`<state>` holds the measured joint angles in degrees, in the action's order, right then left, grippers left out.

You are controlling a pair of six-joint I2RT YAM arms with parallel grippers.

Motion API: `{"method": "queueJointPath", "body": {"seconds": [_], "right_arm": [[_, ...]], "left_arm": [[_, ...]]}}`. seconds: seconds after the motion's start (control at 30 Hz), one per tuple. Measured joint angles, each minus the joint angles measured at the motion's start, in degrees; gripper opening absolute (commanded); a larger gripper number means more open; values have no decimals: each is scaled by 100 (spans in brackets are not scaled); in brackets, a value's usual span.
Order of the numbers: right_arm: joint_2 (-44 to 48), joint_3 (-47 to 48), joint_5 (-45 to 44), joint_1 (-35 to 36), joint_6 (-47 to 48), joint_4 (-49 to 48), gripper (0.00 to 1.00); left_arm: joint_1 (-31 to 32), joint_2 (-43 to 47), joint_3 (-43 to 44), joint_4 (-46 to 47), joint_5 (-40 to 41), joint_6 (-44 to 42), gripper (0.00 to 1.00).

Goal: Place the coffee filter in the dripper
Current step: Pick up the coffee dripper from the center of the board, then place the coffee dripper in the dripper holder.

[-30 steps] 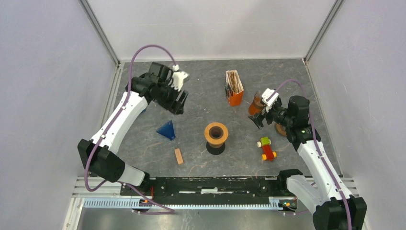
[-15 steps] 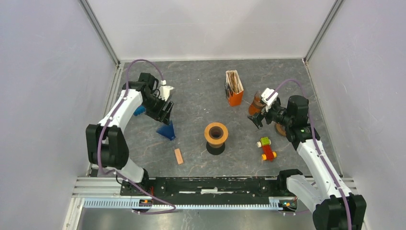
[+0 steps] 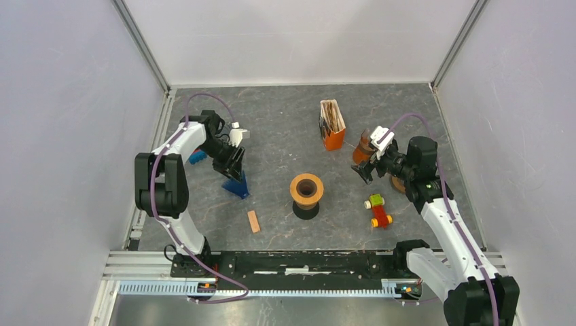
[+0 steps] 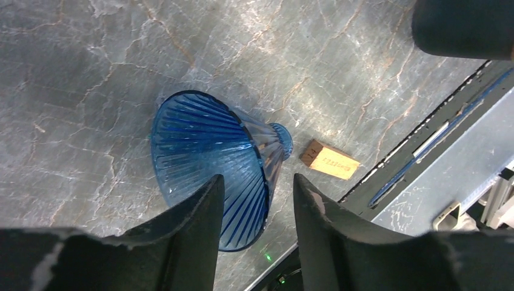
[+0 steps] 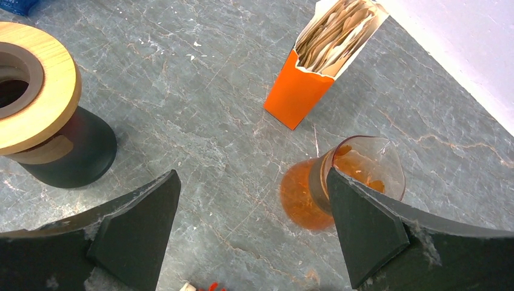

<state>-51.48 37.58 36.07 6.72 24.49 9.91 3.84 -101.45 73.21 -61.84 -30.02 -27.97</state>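
The blue ribbed dripper (image 3: 236, 184) lies on its side on the table, its wide mouth showing in the left wrist view (image 4: 203, 160). My left gripper (image 3: 233, 165) hangs just over it, jaws partly apart (image 4: 257, 180), with the dripper's rim wall in the gap between them. The coffee filters stand packed in an orange box (image 3: 332, 125) at the back, also seen in the right wrist view (image 5: 327, 54). My right gripper (image 3: 365, 170) is wide open (image 5: 251, 179) above bare table, holding nothing.
A dark stand with a wooden ring top (image 3: 306, 193) sits mid-table. An orange glass carafe (image 5: 345, 182) stands by the right fingers. A small wooden block (image 4: 329, 160) lies near the dripper. A red, green and yellow toy (image 3: 378, 210) lies front right.
My left arm has moved toward the front and down until it sits over the dripper, and its jaws have narrowed. The right arm has stayed put.
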Motion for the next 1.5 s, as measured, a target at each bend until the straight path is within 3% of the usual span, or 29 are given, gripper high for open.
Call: {"method": "queueJointPath", "body": {"seconds": [0.3,0.47,0.63,0.73,0.83,1.03,1.2,1.47,1.5], "right_arm": [[11,-13,0,-2,0,-4,98],[13,-39,0,-2,0,-2,98],[17,-39,11,-2,-2,-2,98],[15,-39,52,-2,-2,-2,98],[11,-39,120,-2,-11,-2,98],[-70,22,236,-2,-87,-4,98],[-57,68,232,-2,-232,-22,98],[-59,195,323,-2,-581,-7,99],[-125,284,372,-2,-667,4,95]], "left_arm": [[0,-11,-101,-52,-299,-90,26],[0,2,-144,-146,-378,-140,3],[24,380,-144,-267,-457,-173,2],[166,1064,-142,-278,-433,-170,2],[743,2002,-39,-271,-238,-151,2],[3027,3211,498,59,627,42,2],[4481,2955,1104,251,1484,98,2],[5796,2321,1062,588,2422,-229,2],[5899,2328,997,654,2511,-348,2]]}}
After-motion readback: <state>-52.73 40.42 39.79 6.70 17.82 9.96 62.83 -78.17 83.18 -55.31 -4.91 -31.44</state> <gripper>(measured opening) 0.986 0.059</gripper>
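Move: The coffee dripper lies on its side almost under the left hand, its middle about 1 cm ahead and 2 cm lower, with its flared wall between the parted fingers. The wooden block lies some 11 cm back, 6 cm to the right and 5 cm down. The stand with the wooden ring is about 23 cm to the right and 8 cm back, its middle level in height. From the right hand the dripper is some 40 cm left, neither ahead nor back, and about 14 cm down. The left fingers close on the dripper's wall near the rim, pinching it while the hand eases back about 1.5 cm. They then lift it steeply, sweeping right some 20 cm and back about 10 cm towards the ringed stand. The wrist swings clockwise by around 50 degrees and tilts as it travels; at the end the hand sinks about 3 cm, keeping its grip. ##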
